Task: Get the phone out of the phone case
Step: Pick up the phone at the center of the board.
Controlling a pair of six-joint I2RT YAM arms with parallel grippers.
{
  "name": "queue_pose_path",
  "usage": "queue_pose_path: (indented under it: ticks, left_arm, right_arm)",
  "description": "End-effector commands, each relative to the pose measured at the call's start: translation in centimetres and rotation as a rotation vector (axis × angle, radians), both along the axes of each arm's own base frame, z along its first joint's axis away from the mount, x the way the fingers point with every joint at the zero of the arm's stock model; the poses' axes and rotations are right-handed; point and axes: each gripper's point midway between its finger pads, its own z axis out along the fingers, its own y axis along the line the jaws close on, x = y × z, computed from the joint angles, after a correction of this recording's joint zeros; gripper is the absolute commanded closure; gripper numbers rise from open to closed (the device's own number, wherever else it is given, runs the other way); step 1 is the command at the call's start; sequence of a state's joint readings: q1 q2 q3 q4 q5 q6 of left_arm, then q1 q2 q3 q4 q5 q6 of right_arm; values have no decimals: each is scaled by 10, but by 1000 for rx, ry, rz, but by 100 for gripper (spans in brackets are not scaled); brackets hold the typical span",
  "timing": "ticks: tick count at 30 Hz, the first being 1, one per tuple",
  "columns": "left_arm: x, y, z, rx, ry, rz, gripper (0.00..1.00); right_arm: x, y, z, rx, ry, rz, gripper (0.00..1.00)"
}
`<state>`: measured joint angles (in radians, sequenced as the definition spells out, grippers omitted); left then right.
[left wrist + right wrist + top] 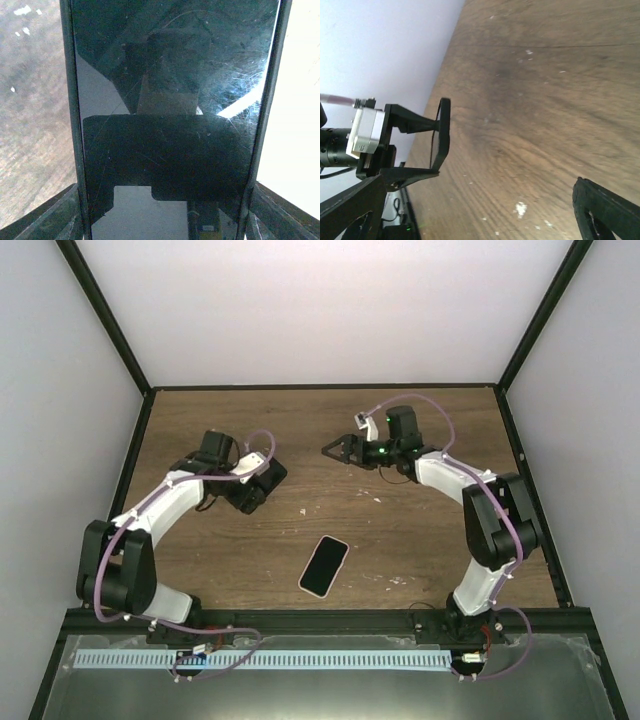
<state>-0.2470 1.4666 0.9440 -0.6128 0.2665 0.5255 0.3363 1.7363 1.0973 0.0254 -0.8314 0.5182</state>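
Observation:
My left gripper (262, 480) hangs over the table's left half, shut on the long edges of the phone (170, 100), a thin black slab with a scratched glossy screen. The right wrist view has that phone (440, 142) edge-on between the left fingers (412, 120), lifted off the wood. The phone case (324, 566) lies flat near the front middle of the table, dark with a pale pink rim. My right gripper (335, 450) is open and holds nothing. It points left toward the left gripper with a gap between them, and in its own view its jaws (480, 200) stand wide apart.
The brown wooden table (420, 530) is boxed in by white walls with a black frame (110, 330). Small white specks (521, 208) dot the wood. A metal ledge with a white strip (300, 660) runs along the near edge behind the arm bases.

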Motion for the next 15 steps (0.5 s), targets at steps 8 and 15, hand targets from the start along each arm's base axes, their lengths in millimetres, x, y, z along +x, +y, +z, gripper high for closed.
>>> queue_pose_path:
  ticks: [8, 15]
  left_arm:
    - [21, -41, 86, -205, -177, 87, 62]
    - [15, -64, 107, -241, -210, 68, 62]
  right_arm:
    - [-29, 82, 54, 157, 16, 149, 10]
    - [-45, 102, 58, 174, 11, 184, 24]
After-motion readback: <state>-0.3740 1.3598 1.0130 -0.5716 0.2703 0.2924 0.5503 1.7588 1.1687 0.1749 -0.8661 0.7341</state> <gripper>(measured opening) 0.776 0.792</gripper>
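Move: The left hand already holds the black cased phone across its width. The phone's middle lies about 3 cm ahead and 4 cm right of that hand, roughly 1 cm higher. From the open right hand, the cased phone is some 18 cm left, 6 cm back and 7 cm lower. The white-rimmed phone on the board lies about 13 cm back and 19 cm right of the left hand, 8 cm below it. Leftward by about 9 cm, the right hand closes in on the short end of the cased phone, also drawing back and rising some 4.5 cm each; it turns slightly counter-clockwise while its wide-open fingers narrow by about a fifth. Meanwhile the left hand keeps its grip on the long sides, lifting the cased phone about 6.5 cm and carrying it 5 cm right to meet it, with a tilt of some 10 degrees. ##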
